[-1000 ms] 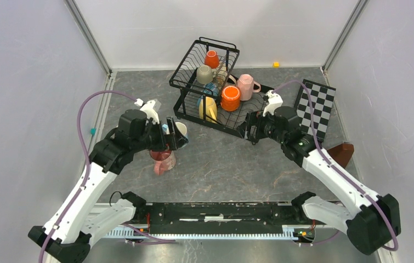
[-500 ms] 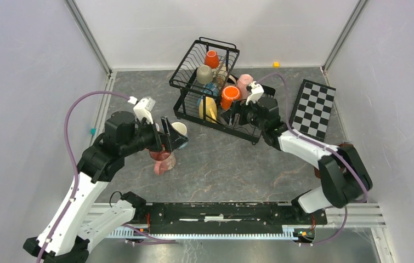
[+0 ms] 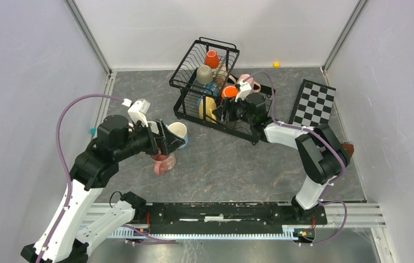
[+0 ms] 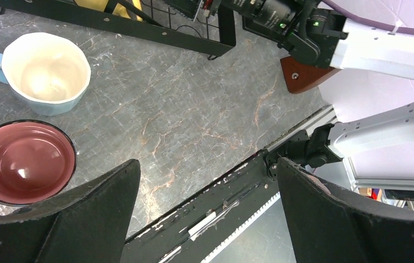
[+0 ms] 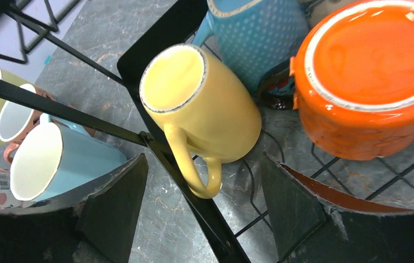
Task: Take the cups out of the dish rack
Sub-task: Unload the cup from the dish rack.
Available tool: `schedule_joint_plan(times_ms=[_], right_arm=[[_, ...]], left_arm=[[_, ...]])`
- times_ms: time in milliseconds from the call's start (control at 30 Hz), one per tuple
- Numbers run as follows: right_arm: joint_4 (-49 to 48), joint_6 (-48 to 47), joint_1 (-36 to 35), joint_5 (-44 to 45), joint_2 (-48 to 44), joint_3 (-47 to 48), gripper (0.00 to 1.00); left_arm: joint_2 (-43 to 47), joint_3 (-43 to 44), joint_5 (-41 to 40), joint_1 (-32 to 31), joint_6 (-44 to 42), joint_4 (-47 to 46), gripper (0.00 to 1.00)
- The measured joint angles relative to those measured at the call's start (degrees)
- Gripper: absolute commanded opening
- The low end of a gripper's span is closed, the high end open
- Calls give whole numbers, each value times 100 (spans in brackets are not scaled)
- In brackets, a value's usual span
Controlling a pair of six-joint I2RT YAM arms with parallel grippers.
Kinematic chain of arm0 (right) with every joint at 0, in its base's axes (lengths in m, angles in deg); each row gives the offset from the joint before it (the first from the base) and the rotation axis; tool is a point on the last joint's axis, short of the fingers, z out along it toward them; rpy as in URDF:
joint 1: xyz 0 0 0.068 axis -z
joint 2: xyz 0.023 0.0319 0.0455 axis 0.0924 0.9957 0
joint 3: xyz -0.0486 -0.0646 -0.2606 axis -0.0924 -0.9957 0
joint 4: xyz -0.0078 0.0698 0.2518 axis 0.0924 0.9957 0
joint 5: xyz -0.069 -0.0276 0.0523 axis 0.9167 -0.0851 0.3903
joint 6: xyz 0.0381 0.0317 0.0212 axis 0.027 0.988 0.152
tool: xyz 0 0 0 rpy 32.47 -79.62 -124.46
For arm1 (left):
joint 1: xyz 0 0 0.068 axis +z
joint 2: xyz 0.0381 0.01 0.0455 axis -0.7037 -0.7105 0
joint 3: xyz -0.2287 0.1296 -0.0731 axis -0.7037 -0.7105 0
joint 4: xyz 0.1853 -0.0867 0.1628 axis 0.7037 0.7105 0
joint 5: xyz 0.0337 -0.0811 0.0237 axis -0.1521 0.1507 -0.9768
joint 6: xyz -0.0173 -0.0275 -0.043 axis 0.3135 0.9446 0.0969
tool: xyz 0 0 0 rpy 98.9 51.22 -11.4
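Observation:
The black wire dish rack (image 3: pixel 185 71) stands at the back centre. Its upper basket holds a small orange cup (image 3: pixel 211 57) and a beige cup (image 3: pixel 204 74). The lower tray holds a blue cup (image 3: pixel 211 90), a yellow cup (image 3: pixel 207 108), an orange cup (image 3: pixel 228 91) and a pink cup (image 3: pixel 245 81). My right gripper (image 5: pixel 203 161) reaches into the lower tray, open, its fingers either side of the yellow cup's (image 5: pixel 199 104) handle and a rack bar. My left gripper (image 4: pixel 207 164) is open and empty above the table, near a light blue cup (image 4: pixel 45 74) and a pink cup (image 4: pixel 23 163).
A black-and-white checkered board (image 3: pixel 312 107) lies right of the rack, with a brown block (image 3: pixel 349 147) nearer the front. Beside the yellow cup stands an upturned orange cup (image 5: pixel 369 76). The grey walls close in on both sides.
The right arm has swung left into the rack's lower tray up to the yellow cup, its jaws narrowing a little. The left arm has risen slightly.

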Motion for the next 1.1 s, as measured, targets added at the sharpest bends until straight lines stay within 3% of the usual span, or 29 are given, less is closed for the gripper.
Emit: schedule_joint_plan(times_ms=[567,1100], right_arm=[[-476,302,-98,-116,817,186,60],[-654,326,-166,197,828,63,39]], left_arm=[[31,33,-2,0,2,105,100],[72,37,-2,0,4,107,100]])
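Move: The yellow cup in the lower rack has its middle roughly 5 cm ahead of the right hand, 4 cm to its left and 5 cm below, its handle turned towards the fingers. Of the neighbours, at about that height, the orange cup stands some 7 cm ahead and 3 cm to the right of the hand, the dotted blue cup about 10 cm ahead and 4 cm left. From the left hand the yellow cup lies around 24 cm ahead, 11 cm right and 20 cm below. Closing around the yellow cup's handle, though without a clear grip yet, the right fingers narrow from wide open to a bit under half. The hand meanwhile sinks about 4 cm, most of it early, and eases some 2 cm left towards the cup beside the rack's front rim. The wrist hardly turns. ##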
